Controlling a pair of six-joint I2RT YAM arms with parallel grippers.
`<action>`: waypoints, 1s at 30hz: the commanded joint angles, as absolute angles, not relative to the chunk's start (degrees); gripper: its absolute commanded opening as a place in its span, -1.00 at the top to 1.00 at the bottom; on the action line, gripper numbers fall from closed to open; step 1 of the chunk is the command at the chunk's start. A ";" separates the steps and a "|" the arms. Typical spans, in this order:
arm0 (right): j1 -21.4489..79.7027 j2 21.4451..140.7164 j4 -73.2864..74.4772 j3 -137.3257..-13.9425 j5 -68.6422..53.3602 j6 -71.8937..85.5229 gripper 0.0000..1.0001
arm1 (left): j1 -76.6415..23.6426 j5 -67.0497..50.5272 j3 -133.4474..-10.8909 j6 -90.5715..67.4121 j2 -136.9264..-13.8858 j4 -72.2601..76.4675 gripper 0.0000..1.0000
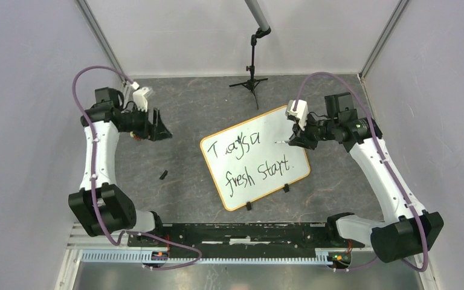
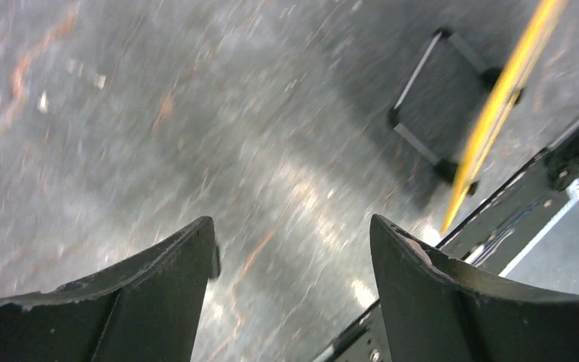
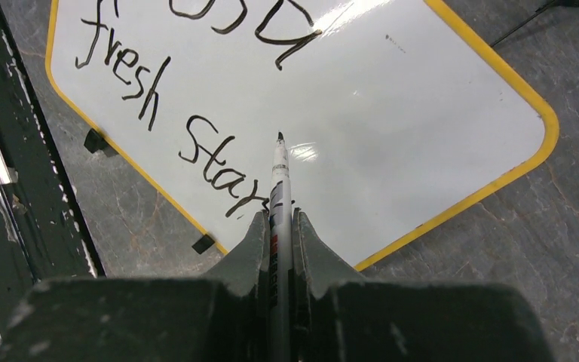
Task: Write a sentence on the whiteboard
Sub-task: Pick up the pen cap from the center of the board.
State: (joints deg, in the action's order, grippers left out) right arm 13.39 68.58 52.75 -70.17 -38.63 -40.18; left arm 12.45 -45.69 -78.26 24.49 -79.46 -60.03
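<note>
The whiteboard lies tilted on the grey table, its yellow rim and two black clip feet toward the near side. The sentence stands on it in two lines of black script; the lower line reads "fresh Start". My right gripper hovers over the board's right part, shut on a marker whose black tip points at the whiteboard just above the word "Start". My left gripper stays left of the board, open and empty. In the left wrist view the fingers stand wide apart above blurred table.
A small black cap-like piece lies on the table left of the board. A black tripod stand stands at the back. A black rail runs along the near edge between the arm bases. Grey walls close both sides.
</note>
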 commanded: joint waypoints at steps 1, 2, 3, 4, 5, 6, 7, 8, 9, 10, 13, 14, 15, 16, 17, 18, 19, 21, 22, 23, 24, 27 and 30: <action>13.27 68.77 46.92 -71.85 -41.46 -34.71 1.00 | 18.24 -38.05 -72.26 36.99 -78.87 -68.67 -0.63; 13.27 68.63 46.25 -71.41 -41.59 -34.14 1.00 | 19.46 -36.94 -70.55 37.53 -78.69 -67.93 -0.61; 13.23 68.56 45.62 -71.11 -41.85 -33.86 1.00 | 20.01 -34.91 -68.50 37.84 -78.49 -66.58 -0.59; 13.26 68.56 45.08 -70.83 -42.15 -33.51 1.00 | 20.12 -33.34 -66.67 38.33 -78.24 -64.84 -0.56; 13.27 68.64 44.69 -70.55 -42.42 -33.16 1.00 | 20.10 -31.89 -64.20 39.11 -77.96 -63.43 -0.53; 13.22 68.85 44.49 -70.42 -42.69 -32.87 1.00 | 19.93 -30.62 -62.08 39.84 -77.75 -61.72 -0.51; 13.25 69.03 44.35 -70.40 -42.80 -32.63 1.00 | 19.50 -29.04 -60.27 39.96 -77.62 -60.06 -0.49; 13.24 69.16 44.38 -70.42 -42.84 -32.45 1.00 | 18.82 -27.72 -59.20 40.43 -77.69 -59.22 -0.48; 13.23 69.25 44.35 -70.44 -42.80 -32.52 1.00 | 18.15 -25.73 -58.06 40.55 -78.03 -58.35 -0.48; 13.26 69.26 44.38 -70.40 -42.70 -32.47 1.00 | 17.47 -24.13 -57.28 40.25 -78.40 -57.65 -0.48; 13.26 69.24 43.93 -69.90 -42.45 -32.44 1.00 | 15.94 -20.19 -55.87 39.28 -80.54 -55.81 -0.48; 13.21 69.13 43.66 -69.56 -42.47 -32.27 1.00 | 15.90 -19.68 -55.15 38.69 -80.96 -54.71 -0.48; 13.24 69.00 43.33 -69.16 -42.54 -32.04 1.00 | 15.86 -19.12 -54.18 38.33 -80.85 -52.95 -0.46; 13.24 68.84 43.01 -68.83 -42.54 -31.86 1.00 | 15.77 -18.70 -52.77 38.14 -80.57 -51.26 -0.44; 13.20 68.82 42.77 -68.49 -42.55 -31.81 1.00 | 15.38 -18.37 -51.55 38.19 -80.26 -49.55 -0.41; 13.26 68.82 42.67 -68.32 -42.54 -31.77 1.00 | 14.97 -17.92 -50.22 38.45 -79.91 -48.28 -0.38; 13.26 68.84 42.69 -68.26 -42.41 -31.81 1.00 | 14.38 -17.65 -49.23 38.50 -79.63 -46.72 -0.34; 13.26 68.82 42.71 -68.20 -42.20 -31.80 1.00 | 13.41 -16.88 -46.97 38.32 -79.20 -43.77 -0.27; 13.27 68.82 42.71 -68.18 -42.19 -31.81 1.00 | 12.83 -16.08 -46.37 37.67 -79.26 -42.23 -0.22; 13.22 68.94 42.78 -68.26 -42.11 -31.75 1.00 | 12.17 -15.10 -45.87 37.03 -79.51 -41.08 -0.19; 13.20 68.95 42.87 -68.35 -42.11 -31.73 1.00 | 11.52 -14.39 -45.67 36.44 -79.73 -39.97 -0.14; 13.23 68.84 43.15 -68.41 -41.86 -31.78 1.00 | 9.53 -12.31 -43.82 36.10 -80.18 -36.77 -0.09; 13.27 68.84 43.49 -68.77 -41.59 -31.81 1.00 | 7.47 -11.01 -42.26 35.92 -80.89 -34.55 -0.03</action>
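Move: The pen cap lies on the table under the empty, open left hand: about 24 cm below, some 6 cm back towards the base and 6 cm to its left. From the cap, the toy car stands roughly 21 cm farther out and 10 cm to the left, while the whiteboard's middle is about 37 cm to the right, 3 cm farther out and 8 cm higher. From the right hand the cap is around 47 cm left, 3 cm back and 24 cm down. The left hand drops some 20 cm towards the pen cap, swinging back and to its left by about 7 cm each early on and then sinking almost straight down, slower as it nears the table. Over the descent the wrist turns some 35 degrees, so the fingers go from slanting forward-right to pointing nearly straight down, and their wide gap narrows by about a third without closing on the cap, which now lies just beyond and between the tips. ##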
